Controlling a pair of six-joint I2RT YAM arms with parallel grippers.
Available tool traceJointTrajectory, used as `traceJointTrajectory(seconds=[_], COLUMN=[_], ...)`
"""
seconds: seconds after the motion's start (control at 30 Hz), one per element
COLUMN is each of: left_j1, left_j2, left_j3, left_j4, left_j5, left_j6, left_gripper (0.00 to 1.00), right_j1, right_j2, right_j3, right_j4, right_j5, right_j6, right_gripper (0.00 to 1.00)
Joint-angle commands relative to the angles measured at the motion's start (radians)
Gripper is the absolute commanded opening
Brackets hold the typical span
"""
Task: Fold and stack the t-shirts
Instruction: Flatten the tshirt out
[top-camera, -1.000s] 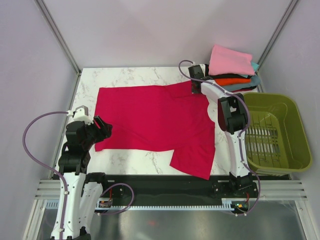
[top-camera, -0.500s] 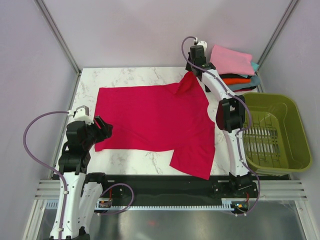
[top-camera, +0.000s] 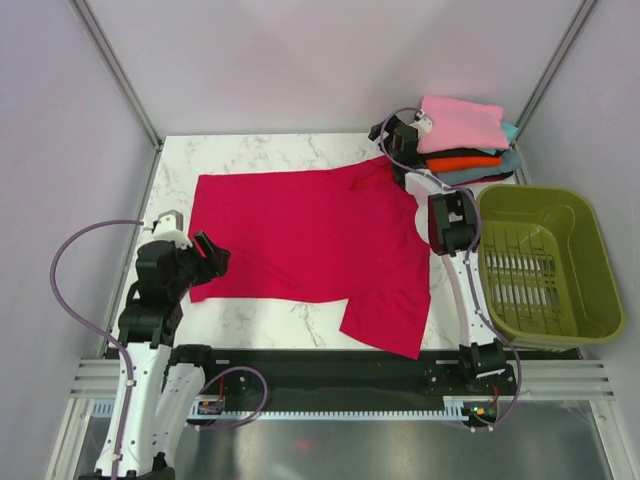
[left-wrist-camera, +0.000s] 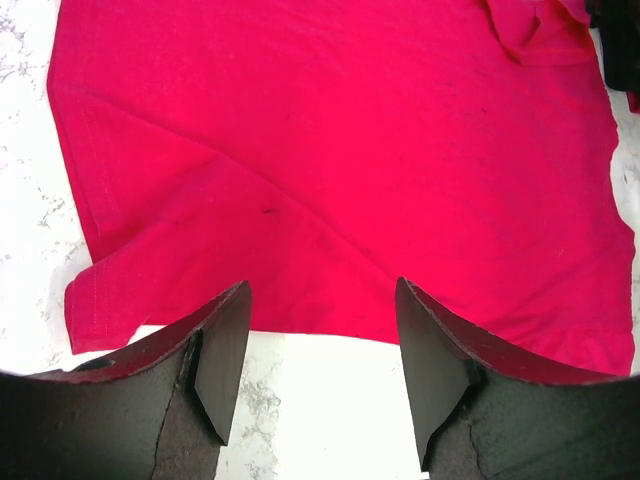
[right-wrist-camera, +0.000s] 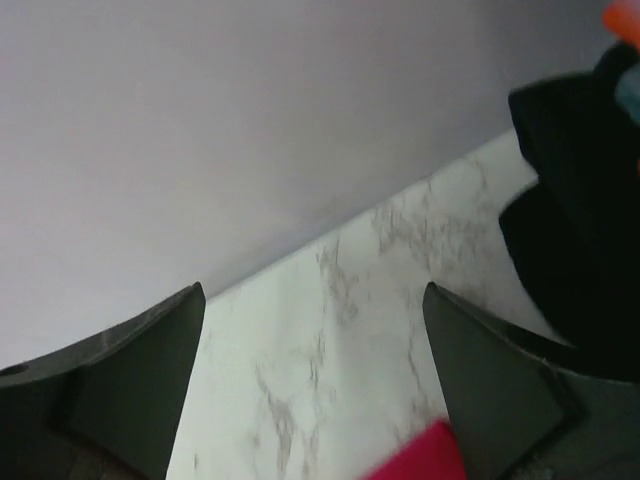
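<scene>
A large crimson t-shirt lies spread flat over the marble table, one sleeve hanging toward the front right. It fills the upper part of the left wrist view; only a corner shows in the right wrist view. My left gripper stands open at the shirt's left edge, nothing between its fingers. My right gripper is open and empty above the shirt's far right corner, beside the folded stack. That stack has a pink t-shirt on top, then black, orange and teal-grey ones.
An olive-green plastic basket stands at the right side of the table, just in front of the folded stack. Grey walls close in the table at the back and sides. The stack's black cloth shows at the right of the right wrist view.
My right gripper held the shirt's far right corner and lifted it, then opened; the corner dropped back rumpled and the gripper swung toward the stack. The left arm barely moved.
</scene>
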Motion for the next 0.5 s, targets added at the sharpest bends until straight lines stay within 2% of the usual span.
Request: traceJointTrajectory(seconds=[0.0, 0.17, 0.3, 0.47], left_j1=[-0.001, -0.001, -0.002, -0.01], left_j2=[-0.004, -0.021, -0.041, -0.072], left_j3=[0.001, -0.002, -0.003, -0.005], left_j4=[0.036, 0.039, 0.042, 0.047], left_j5=[-0.007, 0.001, 0.004, 0.006], left_j6=[-0.007, -0.007, -0.004, 0.002], left_gripper=[0.67, 0.67, 0.67, 0.67], right_j1=[0.043, 0.091, 0.149, 0.218], right_j2=[-0.31, -0.546, -0.638, -0.684], right_j3=[-0.18, -0.395, -0.477, -0.53], right_j4=[0.088, -0.041, -0.206, -0.404], right_j5=[-0.031, 0.007, 0.057, 0.093], right_j6=[-0.07, -0.274, -0.365, -0.361], right_gripper=[0.98, 0.98, 0.98, 0.98])
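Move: The shirt's rumpled far-right sleeve lies about 13 cm back from my open right hand, some 7 cm to its left and 5 cm below. The middle of the t-shirt is roughly 32 cm back and 24 cm left of that hand. The shirt stack stands about 18 cm to its right and 5 cm back, near its height. From my left hand, the sleeve is some 39 cm ahead, 43 cm right and 18 cm down. I pull my empty right hand up and away from the back wall, rising about 19 cm while drawing it back some 13 cm and left 8 cm, clear of the shirt stack and high over the rumpled sleeve. It starts almost level, then climbs fast. My wrist rolls its left side down and turns a little counter-clockwise, some 20 degrees altogether, with my fingers staying wide open. ##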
